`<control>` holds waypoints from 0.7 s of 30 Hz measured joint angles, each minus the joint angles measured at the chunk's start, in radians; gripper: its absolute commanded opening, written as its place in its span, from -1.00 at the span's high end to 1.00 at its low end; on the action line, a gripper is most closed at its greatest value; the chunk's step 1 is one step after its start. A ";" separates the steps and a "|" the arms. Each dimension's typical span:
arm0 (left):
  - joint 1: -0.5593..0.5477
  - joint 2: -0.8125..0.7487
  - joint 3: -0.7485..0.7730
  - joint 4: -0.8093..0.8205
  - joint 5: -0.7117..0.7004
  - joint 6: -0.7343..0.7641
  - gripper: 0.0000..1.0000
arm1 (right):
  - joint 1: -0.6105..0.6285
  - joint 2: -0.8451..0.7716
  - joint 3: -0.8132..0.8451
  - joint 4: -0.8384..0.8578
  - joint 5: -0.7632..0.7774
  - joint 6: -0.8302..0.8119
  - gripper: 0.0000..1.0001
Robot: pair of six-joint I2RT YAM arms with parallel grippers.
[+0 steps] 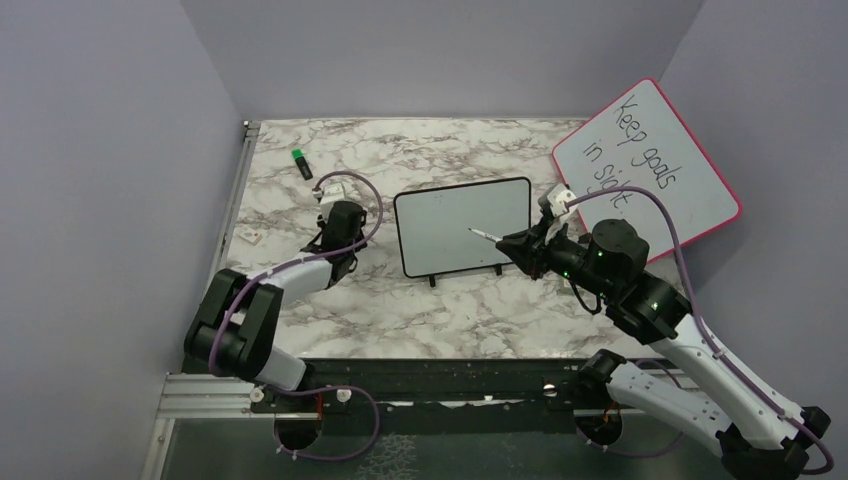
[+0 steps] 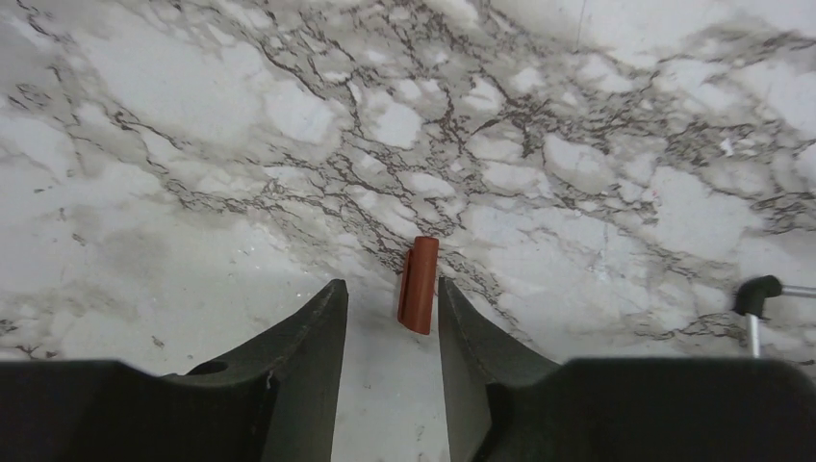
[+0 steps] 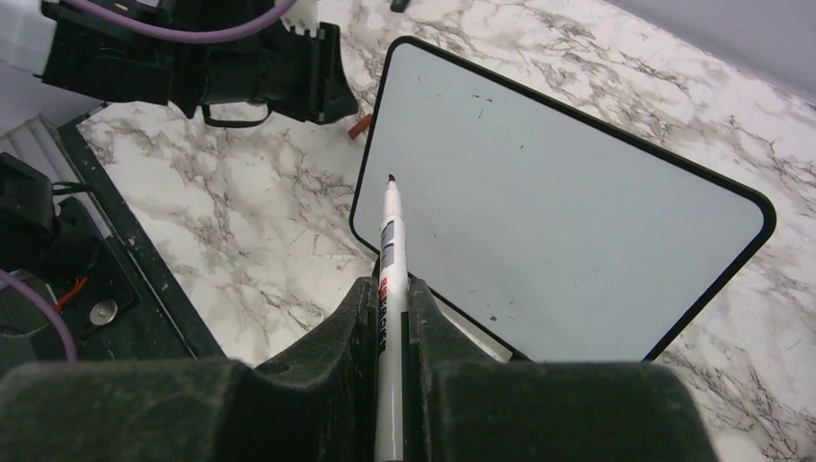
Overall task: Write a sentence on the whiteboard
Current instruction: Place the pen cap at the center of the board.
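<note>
The whiteboard (image 1: 460,225) stands on small black feet mid-table, its white face (image 3: 558,212) bare apart from a few specks. No sentence shows on it. My right gripper (image 1: 520,245) is shut on a white marker (image 3: 390,250), whose dark tip (image 1: 472,231) hovers over the board's right half. Left of the board, my left gripper (image 1: 340,228) hangs low over the marble. Its jaws (image 2: 390,289) stand apart. A reddish-brown marker cap (image 2: 419,284) lies on the table between them, close against the right finger (image 2: 471,327).
A larger pink-framed board (image 1: 650,160) with black handwriting leans at the back right. A green and black pen-like item (image 1: 302,163) lies at the back left. A small white scrap (image 1: 248,236) sits near the left edge. Purple walls enclose the table.
</note>
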 measured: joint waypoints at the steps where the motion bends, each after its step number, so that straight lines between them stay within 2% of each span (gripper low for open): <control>1: 0.000 -0.036 -0.010 0.001 -0.007 0.003 0.18 | 0.000 0.001 0.000 0.000 0.001 0.000 0.99; 7: 0.000 -0.191 -0.017 0.004 -0.026 0.017 0.13 | 0.000 0.003 0.000 -0.004 0.003 -0.001 0.99; 8: 0.000 -0.208 -0.017 0.004 -0.026 0.018 -0.40 | 0.000 0.003 0.000 -0.004 0.003 -0.001 0.99; 10: 0.000 -0.254 -0.017 0.005 -0.025 0.028 -0.91 | 0.000 0.001 0.000 -0.004 0.007 -0.001 0.99; 11: 0.000 -0.277 -0.017 0.007 -0.019 0.033 -0.97 | 0.000 -0.001 0.000 -0.004 0.010 -0.001 0.99; 21: 0.000 -0.364 -0.014 0.037 0.093 0.083 -0.98 | 0.000 0.000 0.001 -0.005 0.032 -0.001 0.99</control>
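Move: The brown pen cap already lies free on the table, some 3 cm below the left fingertips, about 2 cm ahead and 1 cm to the right. The middle of the small whiteboard is about 27 cm to the left hand's right and 5 cm ahead; the green marker stands off 14 cm left and 20 cm ahead of it. From the right hand the cap is roughly 33 cm left, 17 cm ahead and 28 cm below. Lift the part-open left gripper almost straight up off the table, about 13 cm, away from the pen cap lying below it, without touching the cap again. Let the fingers tip up some 20 degrees as the hand climbs, and midway through the lift spread them from part open to fully open. ##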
